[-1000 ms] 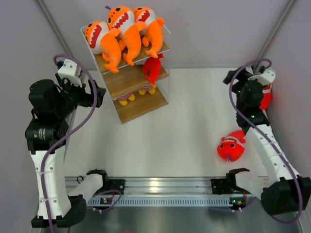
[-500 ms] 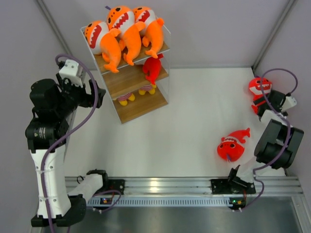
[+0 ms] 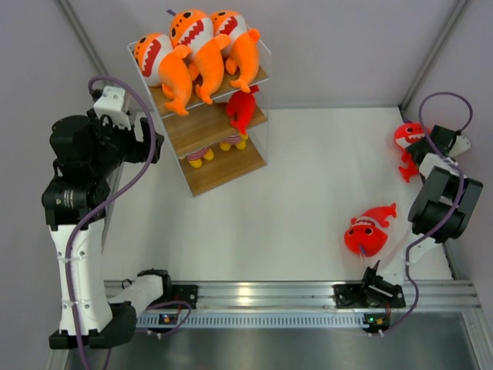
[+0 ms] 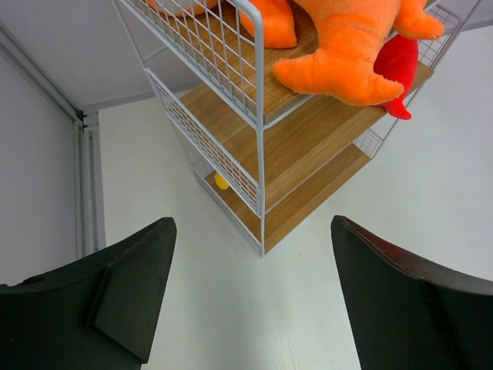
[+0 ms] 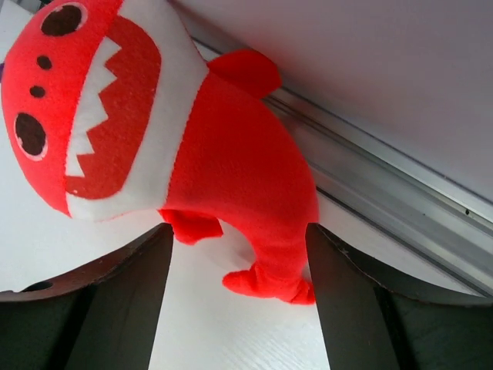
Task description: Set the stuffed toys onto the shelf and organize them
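Observation:
The shelf (image 3: pixel 223 173) stands at the back left. Three orange stuffed toys (image 3: pixel 192 35) crowd its top board, and a red one (image 3: pixel 243 108) sits on the middle board. A second red shark (image 3: pixel 368 231) lies on the table at the right. The third red shark (image 3: pixel 408 137) lies by the right wall, its tail between the fingers of my right gripper (image 3: pixel 422 150). In the right wrist view this shark (image 5: pixel 231 162) fills the frame. My right gripper (image 5: pixel 239 227) is open, one finger at the tail's edge. My left gripper (image 3: pixel 152 139) hangs open beside the shelf (image 4: pixel 308 146), holding nothing.
Two small striped figures with yellow feet (image 3: pixel 202 156) stand on the shelf's lower board. An aluminium rail (image 5: pixel 400 200) runs along the right wall just behind the far red shark. The arms' base rail (image 3: pixel 254 297) spans the near edge.
My right arm has swung down and outward to the right wall, and its jaws have narrowed around the far red shark's tail. The left arm has barely shifted.

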{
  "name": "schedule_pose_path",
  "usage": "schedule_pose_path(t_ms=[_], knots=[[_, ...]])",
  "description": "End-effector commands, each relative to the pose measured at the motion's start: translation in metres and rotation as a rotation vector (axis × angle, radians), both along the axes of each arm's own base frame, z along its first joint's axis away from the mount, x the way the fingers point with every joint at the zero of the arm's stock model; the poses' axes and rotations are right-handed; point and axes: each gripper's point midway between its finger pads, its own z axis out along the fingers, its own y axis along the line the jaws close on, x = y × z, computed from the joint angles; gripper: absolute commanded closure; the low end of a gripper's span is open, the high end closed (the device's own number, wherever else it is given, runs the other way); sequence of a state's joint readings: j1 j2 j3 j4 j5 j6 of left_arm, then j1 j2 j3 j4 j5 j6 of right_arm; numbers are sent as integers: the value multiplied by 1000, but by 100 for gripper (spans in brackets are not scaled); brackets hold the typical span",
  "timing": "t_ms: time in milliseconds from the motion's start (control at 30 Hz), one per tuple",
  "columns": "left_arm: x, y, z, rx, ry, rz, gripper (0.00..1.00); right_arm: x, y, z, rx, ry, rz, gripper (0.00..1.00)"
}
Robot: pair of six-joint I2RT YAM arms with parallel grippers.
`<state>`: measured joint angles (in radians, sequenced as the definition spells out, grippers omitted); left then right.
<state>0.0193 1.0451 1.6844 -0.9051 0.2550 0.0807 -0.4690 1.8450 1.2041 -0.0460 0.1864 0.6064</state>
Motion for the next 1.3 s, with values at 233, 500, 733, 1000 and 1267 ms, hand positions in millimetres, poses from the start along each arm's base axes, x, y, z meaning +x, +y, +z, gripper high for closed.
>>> schedule_pose_path(t_ms=[233, 500, 733, 1000, 1267], knots=[[-9, 7, 23, 30, -64, 26, 12, 15, -5, -9, 36, 116, 37, 45], [-14, 7, 26, 35, -77, 28, 12, 25, 5, -5, -26, 147, 181, 100], [-13, 8, 29, 35, -83, 29, 12, 57, 73, 14, -136, 171, 515, 100], [-16, 12, 32, 52, -90, 51, 12, 71, 159, 8, -79, 111, 742, 100], [-15, 13, 32, 61, -91, 50, 12, 46, 204, 13, -91, 84, 791, 100]])
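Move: The red shark by the right wall lies with its middle about 5 cm ahead of the right hand and 2 cm to its left, some 3 cm below, its tail between the open fingers; the wall's rail runs roughly 6 cm to the hand's right, level with it. The second red shark is about 27 cm back and 23 cm left. From the left hand, the shark by the wall is some 22 cm ahead, 73 cm right and far below. Sinking a couple of centimetres and tipping slightly down, the right hand shuts its half-open fingers completely at the wall shark's tail end. Still shut, it then sweeps about 20 cm left, low over the table and away from the wall, turning nearly 50 degrees counter-clockwise and ending with nothing between the fingers. ##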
